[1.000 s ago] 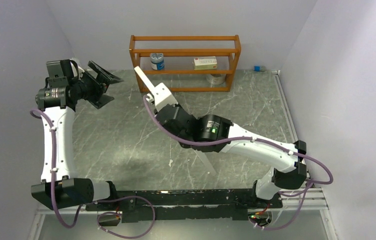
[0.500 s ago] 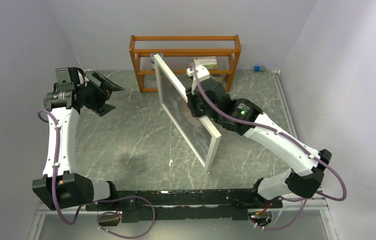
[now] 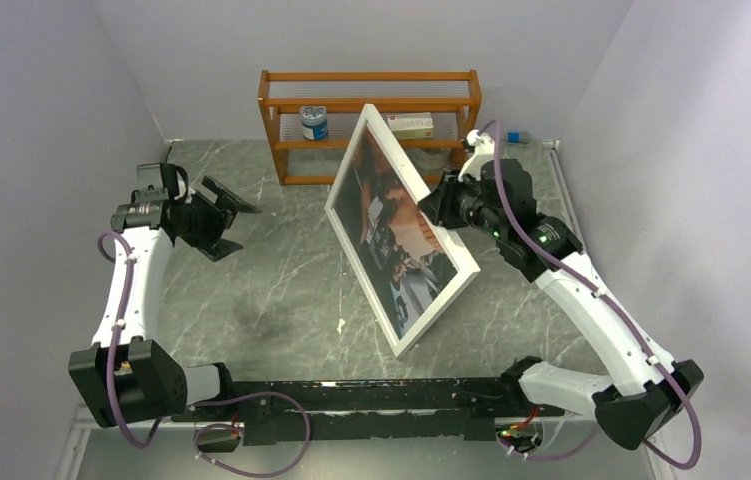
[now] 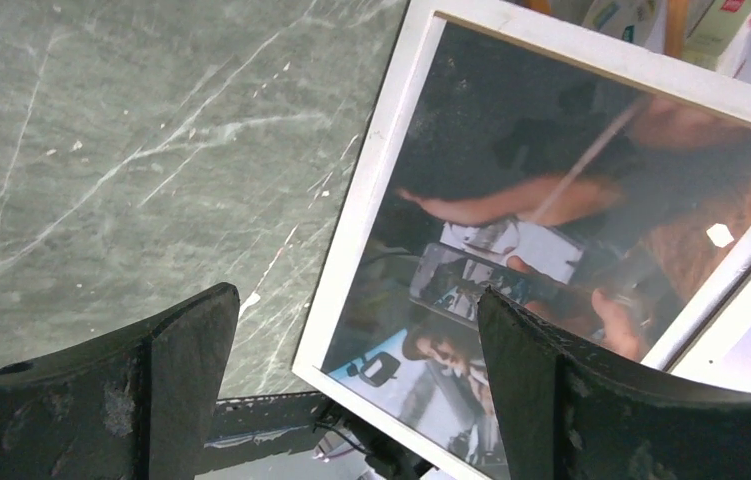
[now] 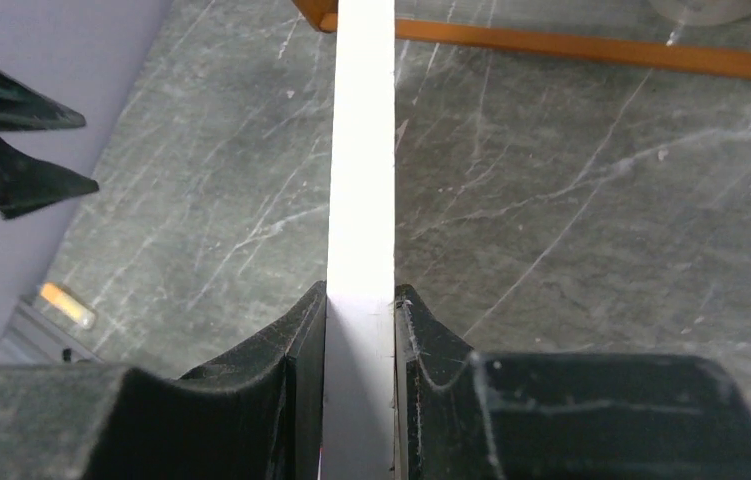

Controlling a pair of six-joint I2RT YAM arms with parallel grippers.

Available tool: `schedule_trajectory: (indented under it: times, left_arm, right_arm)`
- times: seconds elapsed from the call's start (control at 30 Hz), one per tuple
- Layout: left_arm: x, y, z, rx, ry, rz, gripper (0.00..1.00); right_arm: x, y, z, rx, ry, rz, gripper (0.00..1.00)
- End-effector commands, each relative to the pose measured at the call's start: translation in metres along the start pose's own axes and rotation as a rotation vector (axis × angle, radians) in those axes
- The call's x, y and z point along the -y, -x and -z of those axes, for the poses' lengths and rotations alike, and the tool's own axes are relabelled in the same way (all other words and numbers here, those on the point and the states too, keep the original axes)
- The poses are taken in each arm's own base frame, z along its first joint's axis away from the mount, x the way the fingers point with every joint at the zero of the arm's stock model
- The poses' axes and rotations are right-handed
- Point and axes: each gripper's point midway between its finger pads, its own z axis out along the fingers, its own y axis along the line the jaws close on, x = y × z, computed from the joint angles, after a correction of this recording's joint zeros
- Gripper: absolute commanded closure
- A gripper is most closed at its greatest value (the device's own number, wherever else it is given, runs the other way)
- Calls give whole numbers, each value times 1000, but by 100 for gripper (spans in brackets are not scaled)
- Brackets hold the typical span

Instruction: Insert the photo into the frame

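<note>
The frame [image 3: 438, 308], white-rimmed, hangs tilted above the middle of the table, its lower corner close to the marble. The photo [image 3: 391, 225] shows behind its pane, facing left toward my left arm. My right gripper [image 3: 443, 208] is shut on the frame's right rim; in the right wrist view both fingers press the white edge [image 5: 363, 150] at the gripper [image 5: 361, 320]. My left gripper [image 3: 213, 215] stands wide open to the left of the frame, apart from it. In the left wrist view the frame's rim [image 4: 366, 190] and the photo [image 4: 551, 230] lie beyond the empty open gripper [image 4: 356, 390].
An orange wooden shelf rack [image 3: 371, 100] stands at the back, holding a blue-and-white jar [image 3: 314, 123], a small box [image 3: 410, 125] and a metal can [image 3: 434, 157]. A white scrap [image 3: 340, 325] lies on the marble table. Walls close in on both sides.
My right arm has swung the frame rightward and turned it from edge-on so its pictured face shows toward the left. My left gripper has moved well down and slightly right, still open.
</note>
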Motion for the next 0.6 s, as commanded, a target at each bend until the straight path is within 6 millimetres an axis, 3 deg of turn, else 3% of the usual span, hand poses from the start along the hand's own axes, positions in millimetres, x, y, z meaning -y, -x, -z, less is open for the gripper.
schedule_trajectory:
  times: [0.0, 0.3, 0.43, 0.57]
  left_arm:
    - [-2, -13, -4, -7, -49, -29, 6]
    - [-53, -53, -59, -128, 49, -22, 6]
    - [-77, -57, -84, -118, 131, -46, 6]
    - [-81, -57, -108, -145, 143, -53, 6]
  right_arm:
    - [-21, -1, 18, 15, 173, -120, 100]
    - [35, -51, 30, 47, 17, -319, 100]
    - [58, -79, 33, 65, -60, -342, 100]
    - [74, -116, 31, 31, -99, -355, 100]
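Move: The photo frame is pinched by its right long rail in the right fingers, steeply tilted, its middle roughly 8 cm left, 2 cm ahead and 13 cm below that hand. It is bound for the bare table some 31 cm below, about 3 cm ahead and 6 cm left. The shelf stands about 27 cm ahead and 10 cm left. For the open left hand, the frame's low left rail lies some 25 cm right, 5 cm back and 17 cm down. Keep the right grip on the rail and lower the frame about 8 cm while drawing it right and back, rolling the wrist some 20 degrees so the hand's left side rises, with a clockwise turn. At once bring the open left gripper down about 13 cm, easing back and right towards the frame's left rail and tipping its fingers further down. ##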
